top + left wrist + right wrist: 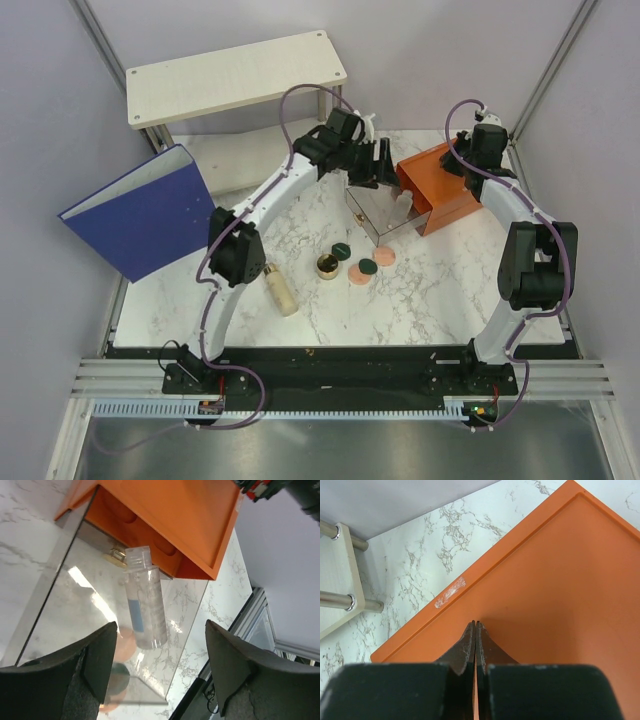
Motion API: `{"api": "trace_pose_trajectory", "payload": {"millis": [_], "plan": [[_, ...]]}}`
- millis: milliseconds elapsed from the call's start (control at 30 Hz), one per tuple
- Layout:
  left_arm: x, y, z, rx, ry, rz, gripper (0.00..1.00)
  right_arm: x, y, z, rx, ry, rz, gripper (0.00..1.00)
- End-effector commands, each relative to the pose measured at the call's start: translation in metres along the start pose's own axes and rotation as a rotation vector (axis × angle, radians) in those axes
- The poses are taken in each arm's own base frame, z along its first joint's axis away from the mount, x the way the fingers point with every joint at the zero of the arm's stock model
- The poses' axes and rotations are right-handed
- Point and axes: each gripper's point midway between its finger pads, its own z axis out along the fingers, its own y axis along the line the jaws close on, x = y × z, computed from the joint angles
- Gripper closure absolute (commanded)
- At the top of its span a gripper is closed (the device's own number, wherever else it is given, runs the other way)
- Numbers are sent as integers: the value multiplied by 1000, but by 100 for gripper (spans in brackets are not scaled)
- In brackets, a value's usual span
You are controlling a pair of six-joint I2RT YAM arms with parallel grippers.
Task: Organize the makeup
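A clear rectangular bottle (145,602) lies on its side in the pulled-out transparent drawer (362,215) of the orange box (440,190). My left gripper (162,652) hangs open just above it, with both fingers clear of the bottle. On the marble in front lie a beige bottle (281,290), a round gold jar (327,266), two dark green discs (342,248) (367,267) and two peach discs (385,256) (356,277). My right gripper (476,625) is shut, its tips resting on the top of the orange box (555,580).
A big blue binder (140,215) leans at the left. A white shelf (235,75) on metal legs stands at the back. Grey walls close in both sides. The clear drawer wall (47,587) sticks out toward the discs.
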Motion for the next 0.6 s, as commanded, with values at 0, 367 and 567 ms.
{"api": "trace_pose_trajectory", "payload": {"millis": [0, 367, 567], "plan": [[-57, -23, -110, -61, -230, 65, 22, 154, -62, -18, 200, 496, 4, 100], [127, 122, -183, -518, 116, -371, 19, 160, -66, -19, 205, 519, -6, 100], [191, 142, -194, -679, 335, -456, 17, 160, -65, -17, 205, 524, -9, 100]]}}
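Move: The cream bottle with the gold cap lies about 25 cm to the left of the left hand, some 17 cm back and 17 cm below. On the way to it, the gold jar stands roughly 14 cm left and 11 cm back, and the nearer green puff about 10 cm left and 8 cm back, both some 18 cm below. From the idle right hand the cream bottle lies about 41 cm left, 25 cm back and 14 cm below. The open left hand swings some 23 cm left off the drawer, rising, then back and down towards the cream bottle. ##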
